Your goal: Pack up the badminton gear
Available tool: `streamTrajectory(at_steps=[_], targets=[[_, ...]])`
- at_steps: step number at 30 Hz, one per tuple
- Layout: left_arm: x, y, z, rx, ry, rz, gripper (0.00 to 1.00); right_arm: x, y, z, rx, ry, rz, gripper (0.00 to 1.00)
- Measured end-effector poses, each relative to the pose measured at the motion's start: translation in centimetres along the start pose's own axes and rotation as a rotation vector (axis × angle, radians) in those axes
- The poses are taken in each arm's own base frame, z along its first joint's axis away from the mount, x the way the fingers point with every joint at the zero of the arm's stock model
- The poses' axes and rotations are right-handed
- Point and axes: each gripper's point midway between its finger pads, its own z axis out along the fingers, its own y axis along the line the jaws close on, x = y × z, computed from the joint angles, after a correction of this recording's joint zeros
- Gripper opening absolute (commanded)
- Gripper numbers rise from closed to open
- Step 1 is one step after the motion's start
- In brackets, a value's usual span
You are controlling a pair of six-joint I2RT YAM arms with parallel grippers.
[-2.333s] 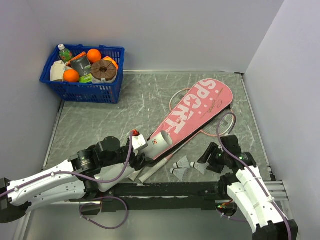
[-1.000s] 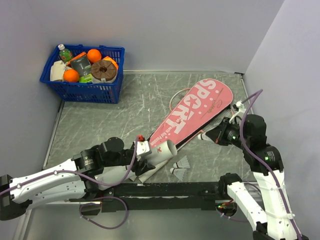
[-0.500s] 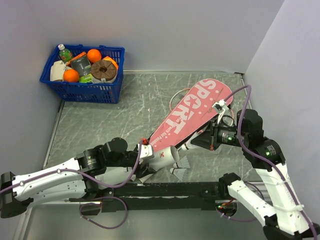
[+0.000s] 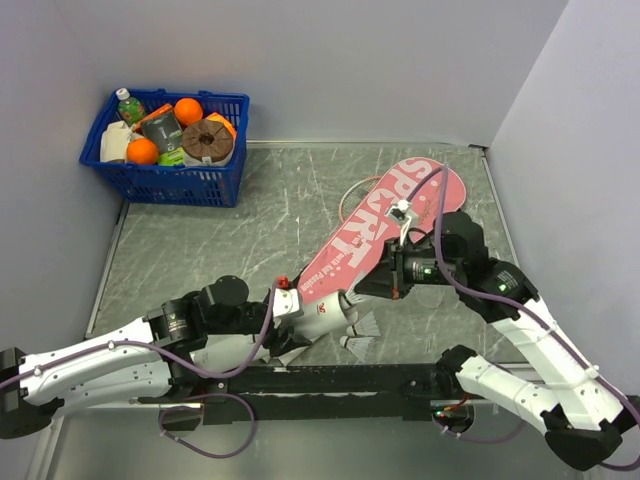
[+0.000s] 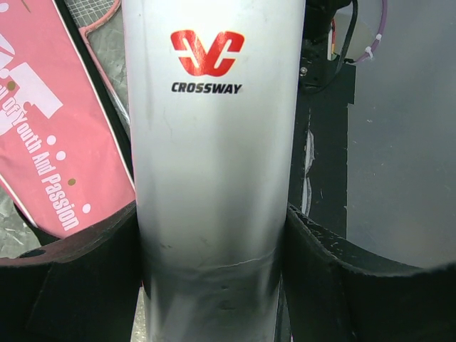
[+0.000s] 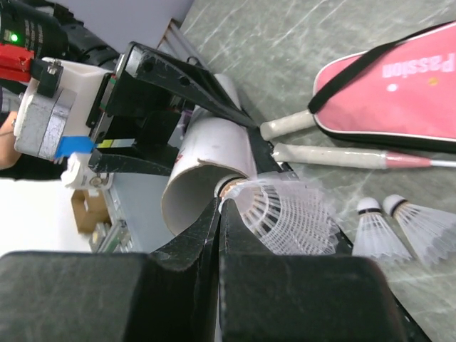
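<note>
My left gripper (image 5: 214, 239) is shut on the white tube (image 5: 214, 142), which bears a red logo and "CROSSWAY". The tube (image 4: 330, 312) is held above the table at the near middle, its mouth toward the right arm. My right gripper (image 6: 219, 203) is shut on a white shuttlecock (image 6: 296, 217), pinched near its cork. The cork sits at the mouth of the tube (image 6: 206, 167). Two more shuttlecocks (image 6: 377, 231) (image 6: 424, 228) lie on the table. The pink "SPORT" racket bag (image 4: 385, 230) lies diagonally, with two whitish racket handles (image 6: 292, 126) (image 6: 335, 155) beside its near end.
A blue basket (image 4: 165, 185) of groceries stands in the far left corner. Grey walls close the table at the back and right. A black rail (image 4: 340, 378) runs along the near edge between the arm bases.
My right arm lifted a shuttlecock from the table and carried it left to the tube's mouth. My left gripper shifted the tube slightly right; two shuttlecocks stay on the table.
</note>
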Motion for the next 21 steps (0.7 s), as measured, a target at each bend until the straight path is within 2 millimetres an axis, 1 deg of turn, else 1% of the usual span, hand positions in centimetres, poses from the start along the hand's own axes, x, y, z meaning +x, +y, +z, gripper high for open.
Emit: streamTrajectory(at_steps=[8, 13, 16, 20, 21], targets=[[-0.1, 0.1, -0.1, -0.005, -0.004, 0.001, 0.01, 1.7, 1.4, 2.7, -0.074, 0.069, 0.007, 0.0], [-0.7, 0.3, -0.7, -0.026, -0.032, 0.009, 0.01, 2.9, 2.0, 4.3, -0.129, 0.093, 0.024, 0.0], [-0.7, 0.2, -1.0, -0.028, -0.04, 0.011, 0.01, 3.3, 2.5, 5.0, -0.166, 0.095, 0.03, 0.0], [-0.6, 0.2, -1.1, -0.029, -0.042, 0.012, 0.01, 4.6, 3.0, 6.4, -0.208, 0.128, 0.043, 0.0], [-0.4, 0.2, -1.1, -0.029, -0.037, 0.011, 0.01, 4.8, 3.3, 6.7, -0.215, 0.137, 0.047, 0.03]])
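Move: The right gripper holds a shuttlecock cork-first just at the mouth of the white tube. That mouth lies about 6 cm to the right hand's left, 3 cm back and 3 cm lower. Two loose shuttlecocks lie some 22 cm below this hand, about 5 cm back and 3 cm to its right. From the left hand, which grips the tube, the mouth is about 9 cm to the right, 2 cm ahead and 5 cm higher. Push the shuttlecock into the tube: bring the right gripper left about 7 cm, easing back and down some 4 cm each, swinging the wrist roughly 15 degrees, mostly counter-clockwise, until the shut fingertips reach the mouth. Keep the left gripper's hold on the tube, letting the hand rise and shift left by about 1 cm. ##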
